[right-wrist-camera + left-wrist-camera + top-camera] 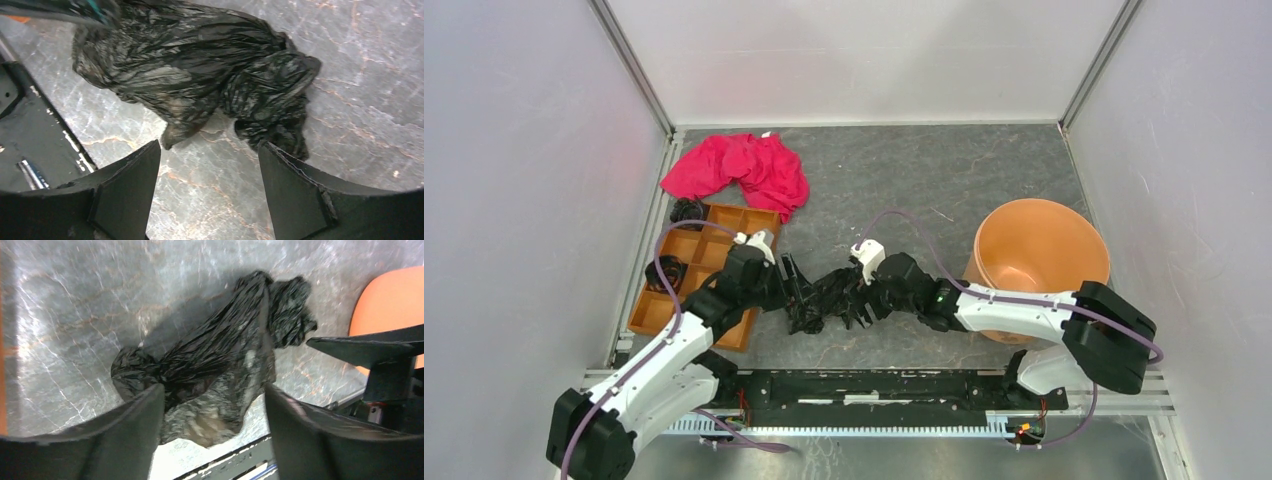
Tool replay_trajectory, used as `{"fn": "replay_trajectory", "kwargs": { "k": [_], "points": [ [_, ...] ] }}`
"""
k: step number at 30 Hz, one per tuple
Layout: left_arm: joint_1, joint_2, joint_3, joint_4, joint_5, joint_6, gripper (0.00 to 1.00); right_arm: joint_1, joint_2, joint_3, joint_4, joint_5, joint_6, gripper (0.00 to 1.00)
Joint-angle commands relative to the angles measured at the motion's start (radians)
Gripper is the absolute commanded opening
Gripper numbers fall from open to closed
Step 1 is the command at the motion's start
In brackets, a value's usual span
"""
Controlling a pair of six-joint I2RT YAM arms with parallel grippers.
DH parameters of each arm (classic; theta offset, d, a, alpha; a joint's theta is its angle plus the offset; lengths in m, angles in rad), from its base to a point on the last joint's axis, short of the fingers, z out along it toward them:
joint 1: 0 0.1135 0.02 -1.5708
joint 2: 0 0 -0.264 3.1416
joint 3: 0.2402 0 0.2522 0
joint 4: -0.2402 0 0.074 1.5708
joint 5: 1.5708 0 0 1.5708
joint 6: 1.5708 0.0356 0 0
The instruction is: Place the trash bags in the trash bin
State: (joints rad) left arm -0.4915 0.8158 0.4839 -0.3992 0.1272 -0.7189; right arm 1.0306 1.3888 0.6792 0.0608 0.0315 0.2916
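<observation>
The black trash bag (pixel 824 298) lies crumpled on the grey table between my two grippers. In the left wrist view the bag (pixel 215 360) stretches away from my open left gripper (pixel 215 405), and its near end lies between the fingers. In the right wrist view the bag (pixel 200 65) lies just beyond my open right gripper (pixel 209 150); bare table shows between the jaws, and the right fingertip (pixel 280 155) is at the bag's edge. The orange trash bin (pixel 1039 262) stands upright and empty at the right, behind the right arm. It also shows in the left wrist view (pixel 387 300).
An orange-brown compartment tray (pixel 686 290) lies at the left under the left arm, with two small dark rolls (pixel 687 210) in its left compartments. A red cloth (pixel 744 170) lies at the back left. A black rail (pixel 864 385) runs along the near edge. Walls enclose the table.
</observation>
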Motion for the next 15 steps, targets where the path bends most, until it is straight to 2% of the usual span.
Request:
{"fn": "replay_trajectory", "kwargs": {
  "k": [1, 6, 9, 12, 15],
  "points": [
    [-0.004, 0.036, -0.057, 0.140, 0.103, -0.104, 0.72, 0.034, 0.004, -0.013, 0.093, -0.038, 0.038, 0.79],
    [-0.005, 0.067, -0.048, 0.191, 0.168, -0.109, 0.33, 0.066, 0.010, -0.027, 0.097, -0.011, 0.025, 0.79],
    [-0.004, 0.061, -0.011, 0.181, 0.190, -0.108, 0.14, 0.104, 0.001, -0.026, 0.111, 0.027, -0.008, 0.78],
    [-0.004, 0.048, 0.045, 0.161, 0.224, -0.103, 0.05, 0.153, -0.034, -0.021, 0.119, 0.107, -0.076, 0.78],
    [-0.004, 0.036, 0.110, 0.124, 0.254, -0.087, 0.02, 0.185, -0.069, -0.006, 0.094, 0.190, -0.153, 0.78]
  ]
}}
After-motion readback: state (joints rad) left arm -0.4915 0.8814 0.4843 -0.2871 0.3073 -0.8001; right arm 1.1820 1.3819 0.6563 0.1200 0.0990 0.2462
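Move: About 6 cm to the left hand's right, some 2 cm back and 4 cm below lies the middle of the black trash bag; the wooden tray's middle is about 18 cm to this hand's left and 2 cm farther out, the pink cloth roughly 22 cm ahead and 11 cm left. From the right hand the bag is about 5 cm left, 1 cm ahead and 3 cm lower, while the trash bin stands some 33 cm to its right and 6 cm ahead. Dipping about 2.5 cm onto the bag while edging right and slightly back, the left hand shuts its wide-open fingers and pinches a fold of the plastic, then rises nearly 4 cm, still going right and rolling some 10 degrees so its left side drops. The right hand, fingers kept open, slides level back about 4 cm and 2 cm left beside the bag's near side. ##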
